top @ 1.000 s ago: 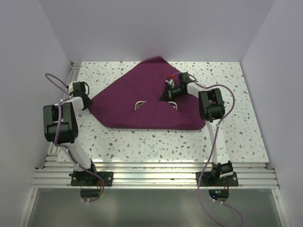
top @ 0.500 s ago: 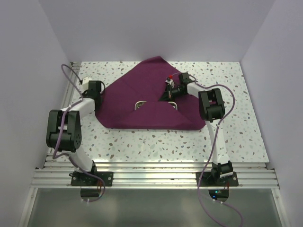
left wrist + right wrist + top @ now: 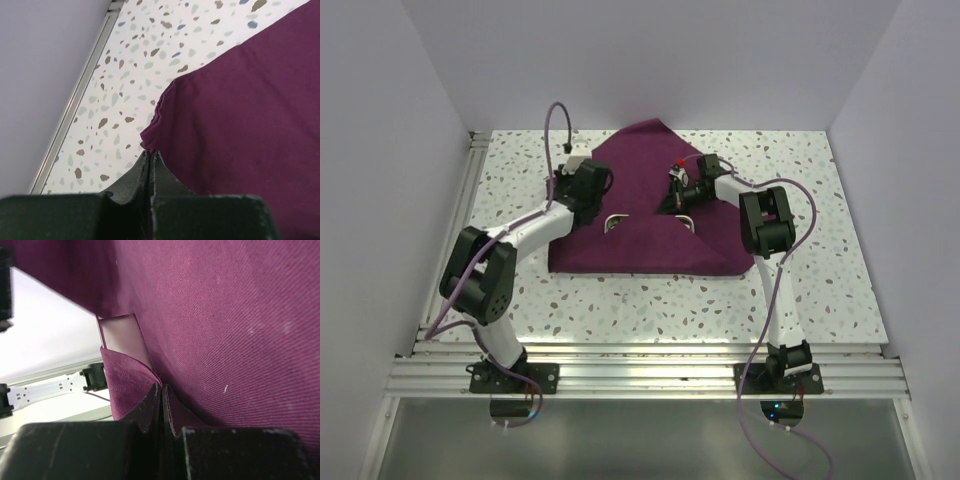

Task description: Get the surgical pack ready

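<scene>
The surgical pack is a deep purple cloth (image 3: 640, 245) spread over the table, with two shiny corners of the steel tray (image 3: 613, 222) poking out at its middle. My left gripper (image 3: 592, 190) is shut on the cloth's left corner and holds it over the pack's left part. In the left wrist view the bunched corner (image 3: 156, 131) sits pinched at my left gripper (image 3: 150, 152). My right gripper (image 3: 677, 200) is shut on a cloth flap near the middle of the tray's back edge. The right wrist view shows that fold (image 3: 127, 385) clamped in my right gripper (image 3: 161, 388), beside the tray's wall (image 3: 120, 332).
The speckled table (image 3: 620, 300) has aluminium rails along its left edge (image 3: 470, 190) and front edge (image 3: 650, 365). White walls close in the back and both sides. The right arm's elbow (image 3: 767, 222) stands over the cloth's right corner.
My left arm has swung right and back from the table's left edge, drawing the cloth's left corner inward with it. The right arm has not moved.
</scene>
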Controlling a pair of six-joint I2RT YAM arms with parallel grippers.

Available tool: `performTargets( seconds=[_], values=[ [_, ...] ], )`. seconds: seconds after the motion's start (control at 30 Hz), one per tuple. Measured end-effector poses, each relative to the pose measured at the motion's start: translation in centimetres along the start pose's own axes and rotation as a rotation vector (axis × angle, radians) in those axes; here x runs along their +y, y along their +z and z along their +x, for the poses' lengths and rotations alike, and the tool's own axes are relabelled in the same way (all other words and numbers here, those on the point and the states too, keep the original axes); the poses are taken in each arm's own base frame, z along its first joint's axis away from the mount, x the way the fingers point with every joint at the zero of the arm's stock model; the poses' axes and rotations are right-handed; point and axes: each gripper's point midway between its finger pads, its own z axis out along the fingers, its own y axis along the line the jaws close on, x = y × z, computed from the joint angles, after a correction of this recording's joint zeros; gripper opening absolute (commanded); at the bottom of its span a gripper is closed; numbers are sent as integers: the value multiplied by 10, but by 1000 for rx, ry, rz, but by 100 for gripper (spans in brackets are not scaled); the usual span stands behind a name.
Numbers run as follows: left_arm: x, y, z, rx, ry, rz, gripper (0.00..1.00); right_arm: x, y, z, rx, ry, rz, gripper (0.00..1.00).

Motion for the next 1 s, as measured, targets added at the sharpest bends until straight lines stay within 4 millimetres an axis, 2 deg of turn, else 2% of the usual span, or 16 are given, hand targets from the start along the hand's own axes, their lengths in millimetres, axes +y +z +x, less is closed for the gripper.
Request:
performTargets(
  seconds=[0.17,0.37,0.5,0.67,0.87,1.0],
  values=[
    [-31,-26,-24,-74,94,-2,0,0,0,0,1,1,0,0],
    [-91,-73,-34,-135,210,46,0,0,0,0,2,2,0,0],
    [-120,-95,-34,-146,238,89,0,0,0,1,2,3,1,0],
    [-156,-120,-41,-134,176,182,0,0,1,1,3,4,0,0],
    [-189,-146,-56,-133,64,299,0,0,1,1,4,5,-2,0],
    [-207,-153,-51,-110,19,369,0,0,1,1,7,12,-7,0]
  ],
)
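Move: The left hand, already pinching the cloth's left corner in the air, has the tray's middle roughly 26 cm to its right, 8 cm back and 14 cm below. The tray's bare far-left corner is about 17 cm right and 4 cm back. The right gripper's tips are some 28 cm right and 1 cm back, about 12 cm lower. From the right hand, pinching the folded cloth, the tray's middle lies about 3 cm left, 7 cm back and slightly below. With its fingers still shut on the cloth's left corner, the left hand sweeps about 26 cm to the right, almost level after a 2 cm lift at the start, carrying the corner across over the tray to close beside and above the right gripper, while the wrist turns some 20 degrees clockwise. The right hand stays in place and keeps its pinch on the folded cloth at the tray's far side. ##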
